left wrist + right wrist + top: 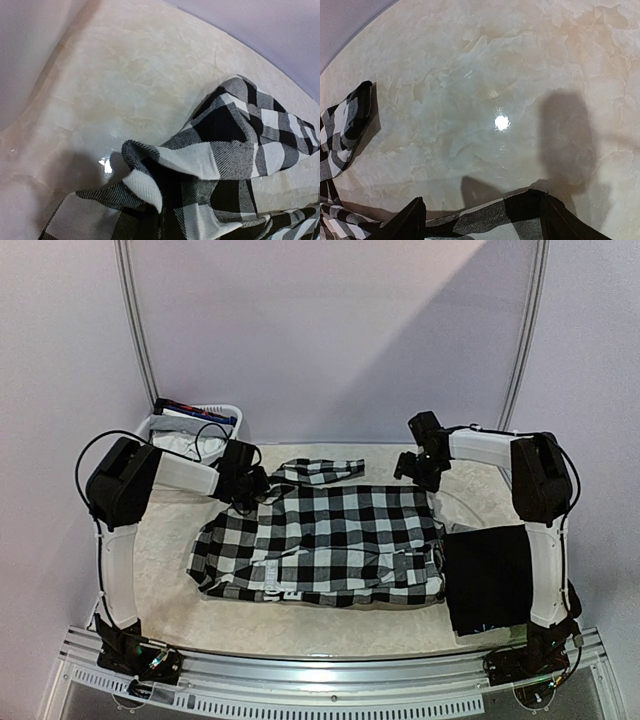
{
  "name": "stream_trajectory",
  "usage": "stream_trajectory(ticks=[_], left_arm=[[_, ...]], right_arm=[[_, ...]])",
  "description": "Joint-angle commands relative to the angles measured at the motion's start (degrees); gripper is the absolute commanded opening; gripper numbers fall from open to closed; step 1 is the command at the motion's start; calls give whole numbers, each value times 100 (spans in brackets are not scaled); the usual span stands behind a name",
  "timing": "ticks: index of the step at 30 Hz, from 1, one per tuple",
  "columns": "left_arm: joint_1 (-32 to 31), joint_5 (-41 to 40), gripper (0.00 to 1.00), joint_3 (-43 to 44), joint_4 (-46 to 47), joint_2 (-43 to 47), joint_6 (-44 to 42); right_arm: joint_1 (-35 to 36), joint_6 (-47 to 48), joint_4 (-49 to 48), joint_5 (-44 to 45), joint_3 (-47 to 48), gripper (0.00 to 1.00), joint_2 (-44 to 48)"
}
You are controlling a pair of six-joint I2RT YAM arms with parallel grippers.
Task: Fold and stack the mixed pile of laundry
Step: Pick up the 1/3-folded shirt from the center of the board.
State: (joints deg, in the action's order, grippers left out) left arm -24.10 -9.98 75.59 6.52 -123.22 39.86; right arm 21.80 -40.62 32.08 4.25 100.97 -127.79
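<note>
The black-and-white checkered shirt lies spread across the middle of the table, with one sleeve stretched toward the back. My left gripper sits at the shirt's back-left corner and is shut on the cloth. In the left wrist view bunched checkered fabric hides the fingers. My right gripper hovers at the shirt's back-right corner. Its fingers stand wide open, and the shirt's edge lies loose between them. A folded black piece rests flat to the right of the shirt.
A white plastic basket stands at the back left with more garments inside. The marbled tabletop shows in front of the shirt and behind it. A metal rail runs along the near edge.
</note>
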Motion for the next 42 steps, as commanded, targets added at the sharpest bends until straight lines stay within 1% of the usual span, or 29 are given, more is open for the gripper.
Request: stream_trajectory(ticks=[1,3,4,10,13,15,20,22,24,27,29,31,32,42], left_arm=[[-117,-100,0,-160,-89,305,-152],[-121,-101,0,-209,-90,355,-169],[-128,-114,0,-221,-90,368,-177],[-168,-109,0,-216,-98,373,-215],[-175,-99,0,-212,-103,386,-215],[-181,-93,0,-203,-116,388,-223],[-199,-105,0,-236,-116,406,-226],[-197,-92,0,-238,-116,412,-224],[-209,-96,0,-251,-116,423,-215],[-218,-128,0,-264,-116,472,-228],[-218,-152,0,-272,-125,523,-240],[-232,-154,0,-273,-140,566,-249],[-228,-165,0,-273,-150,581,-248],[-245,-209,0,-317,-257,819,-276]], right_arm=[[-30,-81,355,253,528,78,-382],[-31,-82,431,246,581,76,-525],[-30,-106,427,188,563,74,-564],[-28,-85,442,186,454,67,-514],[-28,-41,471,174,389,63,-477],[-29,-17,444,83,289,58,-460],[-27,-20,314,44,31,42,-336],[-27,-8,293,-17,-11,40,-313],[-27,-15,259,-57,-68,36,-268],[-28,-16,208,-26,-97,28,-176],[-34,-1,188,-38,-66,16,-151],[-30,11,148,-77,-32,1,-141],[-27,18,140,-81,-23,0,-134],[-27,145,208,108,-16,0,137]])
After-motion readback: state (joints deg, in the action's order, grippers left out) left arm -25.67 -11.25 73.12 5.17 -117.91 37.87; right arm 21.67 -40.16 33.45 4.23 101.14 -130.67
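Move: The plaid shirt's far right corner lies just under the right hand, about 1 cm back and 4 cm below its open fingers. From that hand the loose sleeve beyond the shirt is some 18 cm to the left and 4 cm farther out, and the folded black garment about 16 cm to the right and 27 cm back. The left hand already holds the shirt's far left edge; the far right corner is roughly 30 cm to its right, about level ahead. The right fingers shut fully and pinch the shirt's far edge close to its right corner. That hand first noses forward about a centimetre, then sinks some 3.5 cm while easing back 2 cm, closes there, and begins to rise. The left hand keeps its pinch on the far left edge, drawing back a little over 1 cm and lifting about 3 cm, mostly at the end. ##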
